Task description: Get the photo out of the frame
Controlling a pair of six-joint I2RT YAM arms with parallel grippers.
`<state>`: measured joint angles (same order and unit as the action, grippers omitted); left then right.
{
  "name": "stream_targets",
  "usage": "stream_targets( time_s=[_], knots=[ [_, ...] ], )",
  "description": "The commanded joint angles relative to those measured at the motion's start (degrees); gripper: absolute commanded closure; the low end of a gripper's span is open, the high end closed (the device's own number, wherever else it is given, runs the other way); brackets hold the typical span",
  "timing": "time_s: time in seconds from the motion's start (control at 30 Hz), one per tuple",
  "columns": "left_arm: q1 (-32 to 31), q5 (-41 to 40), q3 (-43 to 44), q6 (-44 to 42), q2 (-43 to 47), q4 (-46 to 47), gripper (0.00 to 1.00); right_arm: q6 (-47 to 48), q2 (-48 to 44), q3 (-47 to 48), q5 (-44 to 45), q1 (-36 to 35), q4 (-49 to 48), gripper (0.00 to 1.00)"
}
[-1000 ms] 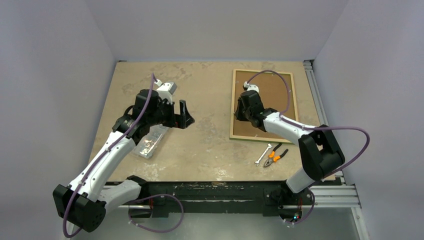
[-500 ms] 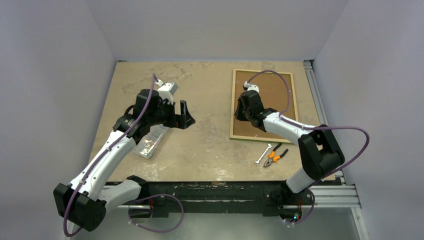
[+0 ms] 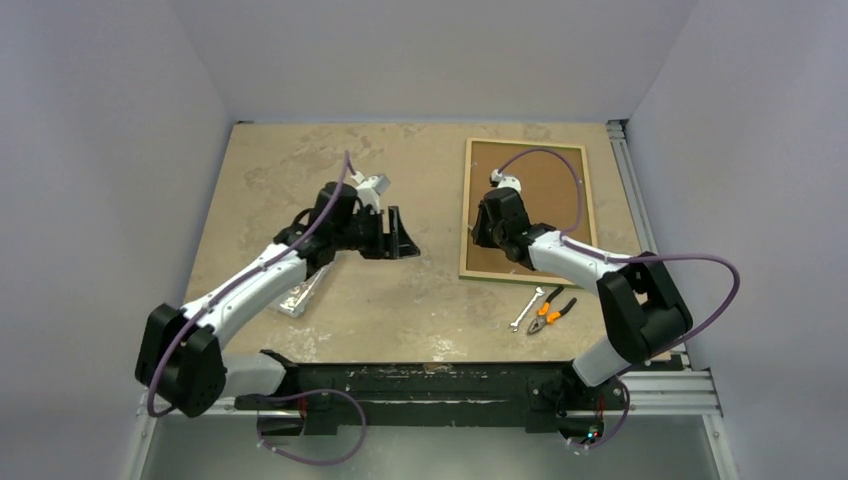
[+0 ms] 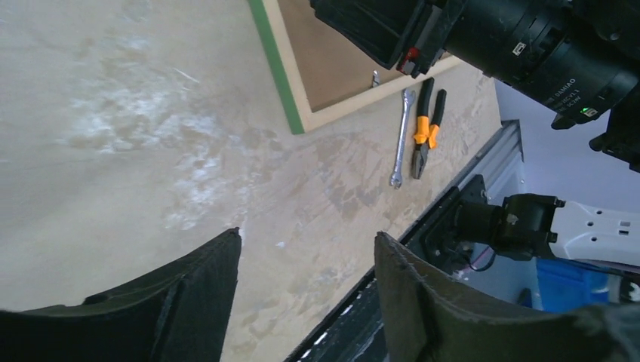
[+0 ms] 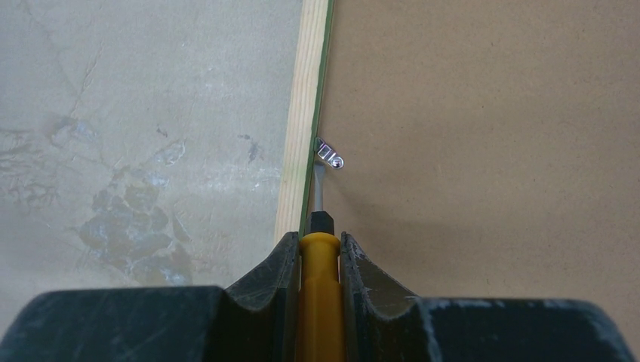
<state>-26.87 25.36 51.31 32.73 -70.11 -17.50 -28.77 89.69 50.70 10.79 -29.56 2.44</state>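
Observation:
The frame (image 3: 500, 276) lies face down at the back right of the table, its wooden rail (image 5: 298, 151) edged in green. Inside it shows the plain brown backing board; the photo is hidden. My right gripper (image 5: 317, 241) is shut on a yellow-handled screwdriver (image 5: 321, 302). The screwdriver's shaft reaches a small metal clip (image 5: 330, 156) at the frame's left inner edge. My left gripper (image 3: 408, 240) hovers over the table's middle, left of the frame (image 4: 281, 83). It is open, with nothing between its fingers (image 4: 204, 294).
A clear plastic box (image 3: 300, 285) lies under the left arm. A wrench (image 3: 527, 308) and orange-handled pliers (image 3: 550, 312) lie near the front edge, just below the frame. A metal rail runs along the table's right side.
The left arm has swung right, from above the plastic box toward the table's middle, and its jaws have narrowed a little. The right gripper holds the screwdriver in the same place.

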Motion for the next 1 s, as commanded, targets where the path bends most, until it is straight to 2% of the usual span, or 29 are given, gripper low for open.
stream_targets(
  time_s=[0.0,0.23,0.4,0.6,0.97],
  knots=[
    [-6.4,1.8,2.7,8.6,-7.9,12.7,0.4,-0.8,-1.5,-2.3,-2.0,-0.1,-1.0,1.0],
    [-8.5,1.3,9.2,14.2,-22.6,19.4,0.6,0.0,-0.8,-3.8,-2.2,-0.1,-3.7,1.0],
    [-9.7,4.2,12.2,19.4,-31.6,25.9,0.67,0.0,-0.8,-3.8,1.8,-0.1,-3.7,1.0],
    [-11.4,2.7,15.5,21.4,-38.4,25.7,0.69,0.1,-0.9,-3.6,6.4,-0.2,-3.8,1.0],
    [-11.7,-0.1,14.6,23.9,-43.9,24.5,0.7,2.2,0.9,-2.2,11.6,-0.4,-3.3,1.0]
  ],
)
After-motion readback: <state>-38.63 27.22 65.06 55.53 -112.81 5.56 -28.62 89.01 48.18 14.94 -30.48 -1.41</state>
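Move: My left hand, empty, is going for the frame's left rail just above its near corner: about 15 cm to my right, 4 cm ahead, 16 cm down. The metal clip on that rail is roughly 13 cm ahead, 17 cm right and 15 cm down. The wrench lies some 28 cm right and 8 cm back, 17 cm below. For my right hand, holding the screwdriver, the clip is about 6 cm ahead, 1 cm left and 5 cm down. I sweep my left hand some 14 cm right and 12 cm down, easing about 4 cm forward partway, then sinking almost straight down over the frame's left rail near its near corner. The fingers tip some 20 degrees further down and narrow from two-thirds open to a third, ending astride the rail. My right hand stays put, keeping the screwdriver tip at the clip. ##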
